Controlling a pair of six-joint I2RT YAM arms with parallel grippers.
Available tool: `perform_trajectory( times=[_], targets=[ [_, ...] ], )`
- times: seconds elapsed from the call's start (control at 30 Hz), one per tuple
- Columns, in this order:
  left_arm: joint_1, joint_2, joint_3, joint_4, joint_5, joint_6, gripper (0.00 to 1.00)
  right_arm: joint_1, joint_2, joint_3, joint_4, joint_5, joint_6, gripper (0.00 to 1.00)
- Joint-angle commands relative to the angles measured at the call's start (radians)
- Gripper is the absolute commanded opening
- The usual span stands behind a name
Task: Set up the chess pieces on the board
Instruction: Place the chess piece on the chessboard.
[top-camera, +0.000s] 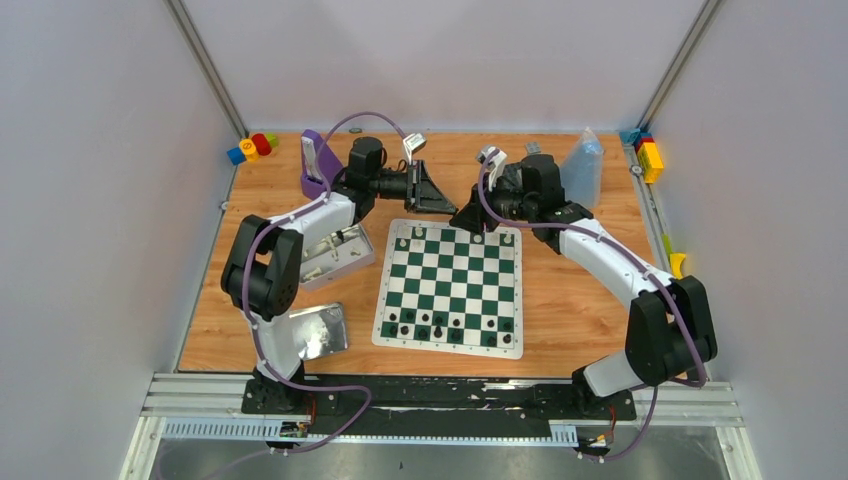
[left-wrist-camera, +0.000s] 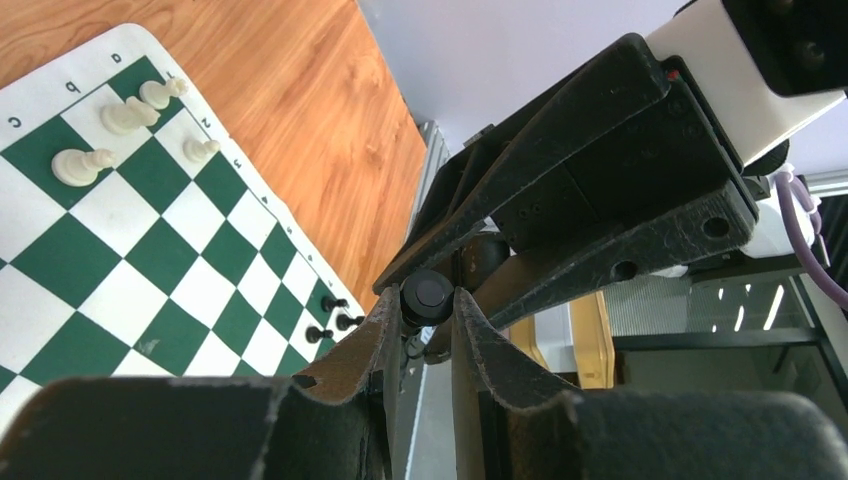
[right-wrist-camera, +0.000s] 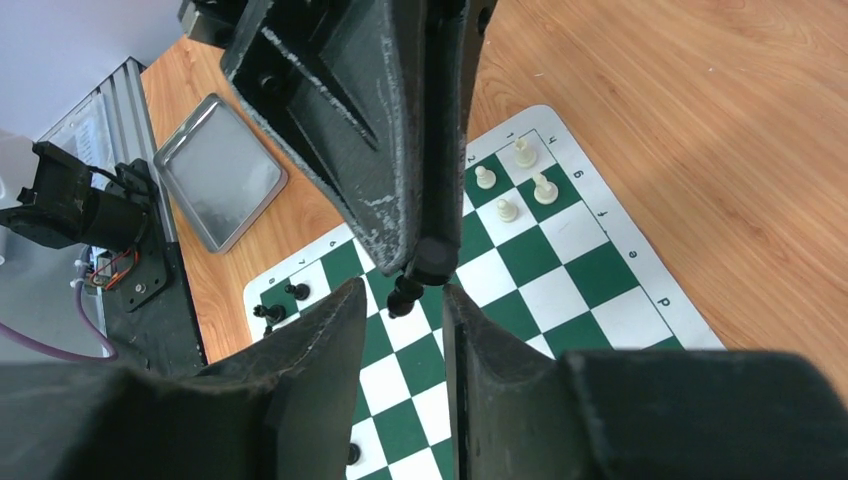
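Observation:
The green-and-white board (top-camera: 450, 285) lies mid-table. My two grippers meet above its far edge. The left gripper (top-camera: 447, 205) (left-wrist-camera: 428, 300) is shut on a black chess piece (left-wrist-camera: 428, 295) (right-wrist-camera: 420, 275), pinched at its round base. The right gripper (top-camera: 462, 218) (right-wrist-camera: 402, 290) faces it with its fingertips on either side of that piece. Its jaws stand open, with gaps showing. White pieces (top-camera: 478, 238) (left-wrist-camera: 85, 163) (right-wrist-camera: 515, 180) stand on the far rows. Black pieces (top-camera: 440, 325) (left-wrist-camera: 335, 315) (right-wrist-camera: 280, 300) stand on the near rows.
A shiny tin lid (top-camera: 320, 330) (right-wrist-camera: 220, 185) lies left of the board, and an open tin (top-camera: 335, 255) sits behind it. A purple holder (top-camera: 318, 165) and a clear bag (top-camera: 583, 170) stand at the back. Coloured blocks (top-camera: 252, 147) sit in the far corners.

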Motion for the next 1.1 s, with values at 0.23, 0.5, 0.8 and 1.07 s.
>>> perform_trajectory(
  times=[0.23, 0.5, 0.8, 1.07],
  targets=[
    [-0.011, -0.084, -0.011, 0.059, -0.008, -0.006, 0.27, 0.006, 0.026, 0.043, 0.045, -0.005, 0.024, 0.3],
    [-0.011, -0.087, -0.015, 0.052, -0.014, 0.014, 0.28, 0.006, 0.02, 0.056, 0.038, -0.012, 0.012, 0.09],
    [-0.011, -0.156, -0.002, -0.184, -0.098, 0.24, 0.58, 0.006, -0.041, 0.04, -0.071, 0.045, -0.144, 0.0],
    [0.015, -0.276, 0.046, -0.533, -0.257, 0.608, 0.82, 0.013, -0.109, 0.051, -0.386, 0.108, -0.437, 0.0]
  ],
)
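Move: The black chess piece is already held in the left fingertips, at that hand's own point, and sits about 1 cm to the left of the right hand, level with it and between its part-open fingers. On the board some 20 cm below, a lone white piece stands about 4 cm to the right of the right hand and 1 cm back. The white corner pieces stand roughly 10 cm to its left and 2 cm back. Right fingers pinch the black piece, left fingers then open, and the hands part leftward and rightward, about 2 cm each. ##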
